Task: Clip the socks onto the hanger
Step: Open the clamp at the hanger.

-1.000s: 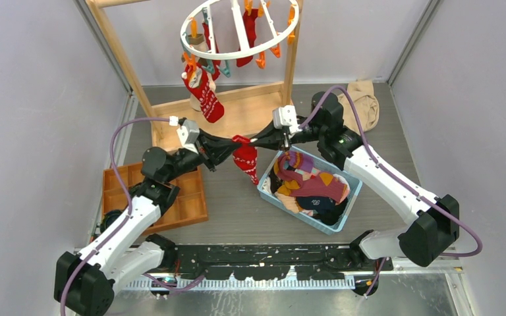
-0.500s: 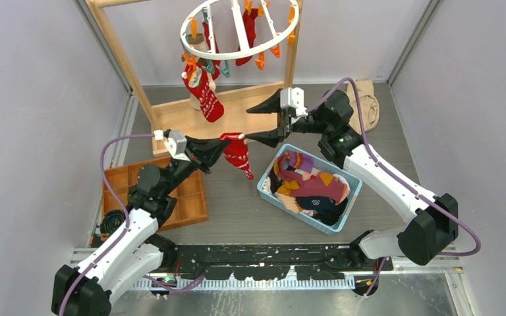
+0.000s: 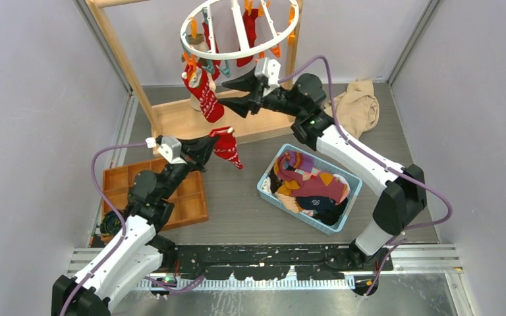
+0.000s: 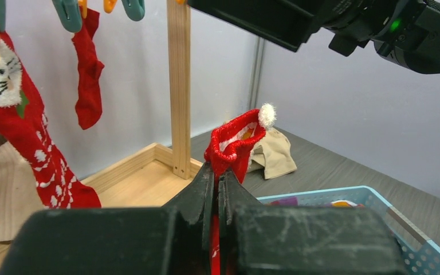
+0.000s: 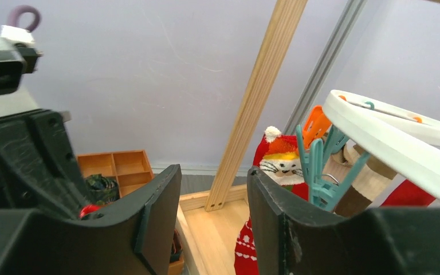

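Observation:
My left gripper [image 3: 212, 141] [image 4: 217, 174] is shut on the cuff of a red sock with a white pompom [image 3: 226, 149] [image 4: 236, 139], which hangs above the floor left of the basket. The white ring hanger [image 3: 236, 55] [image 5: 391, 136] hangs from the wooden frame, with orange and teal clips [image 5: 319, 172]. A red cat-face sock [image 3: 205, 96] [image 5: 281, 162] [image 4: 17, 133] and another red sock [image 3: 248, 29] [image 4: 88, 69] are clipped to it. My right gripper [image 3: 232, 93] [image 5: 212, 179] is open and holds nothing, just under the ring's near rim beside the cat-face sock.
A blue basket [image 3: 267, 191] [image 4: 349, 195] full of mixed socks sits right of centre. A beige cloth [image 3: 357, 105] [image 4: 275, 158] lies at the back right. An orange compartment tray [image 3: 114, 179] [image 5: 117, 165] is at the left. The wooden frame's post [image 3: 121, 60] [image 5: 262, 98] and base board [image 3: 184, 122] stand behind.
My right gripper let go of the red sock, opened, and rose back toward the hanger. My left gripper drew the sock leftward, alone in its grip.

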`<action>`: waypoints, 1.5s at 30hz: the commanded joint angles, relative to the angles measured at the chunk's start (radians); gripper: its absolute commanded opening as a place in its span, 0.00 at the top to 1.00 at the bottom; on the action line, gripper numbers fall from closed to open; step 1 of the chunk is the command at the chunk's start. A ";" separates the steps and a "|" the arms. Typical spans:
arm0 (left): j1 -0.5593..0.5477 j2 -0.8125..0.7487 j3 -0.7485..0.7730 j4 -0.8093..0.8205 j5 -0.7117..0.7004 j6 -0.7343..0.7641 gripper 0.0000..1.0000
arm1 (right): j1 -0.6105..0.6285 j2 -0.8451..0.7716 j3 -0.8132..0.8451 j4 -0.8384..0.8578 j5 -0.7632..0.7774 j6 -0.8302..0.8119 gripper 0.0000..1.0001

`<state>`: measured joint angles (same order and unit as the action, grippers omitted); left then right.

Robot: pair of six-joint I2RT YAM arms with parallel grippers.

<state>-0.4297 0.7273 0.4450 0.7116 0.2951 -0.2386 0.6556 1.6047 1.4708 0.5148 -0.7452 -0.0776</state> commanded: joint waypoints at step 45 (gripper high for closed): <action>0.040 0.027 0.053 -0.084 0.024 0.139 1.00 | 0.091 0.240 0.222 0.141 0.529 0.038 0.22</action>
<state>-0.3988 0.7536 0.4393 0.6170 0.2932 -0.1188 0.7509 1.8599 1.6852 0.5350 -0.2634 -0.0410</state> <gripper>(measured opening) 0.020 0.765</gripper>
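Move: The right hand, pointing left, has the empty teal clip on the hanger's near-left rim about 10 cm ahead and 3 cm to its left, nearly level. The cat stocking hangs beyond the clip, roughly 8 cm ahead and 11 cm left of the hand, its middle 6 cm lower. From the left hand, which already holds the red sock, the clip is some 16 cm ahead, 2 cm right and 11 cm up. The right hand heads for the empty teal clip on the near rim, going about 8.5 cm forward and half as far left, the leftward part early, and swinging some 20 degrees clockwise while its fingers spread from half to three-quarters open. It ends with the fingers close around the clip; contact can't be made out. The left hand keeps its pinch on the red sock and sinks about 3 cm, easing forward. ##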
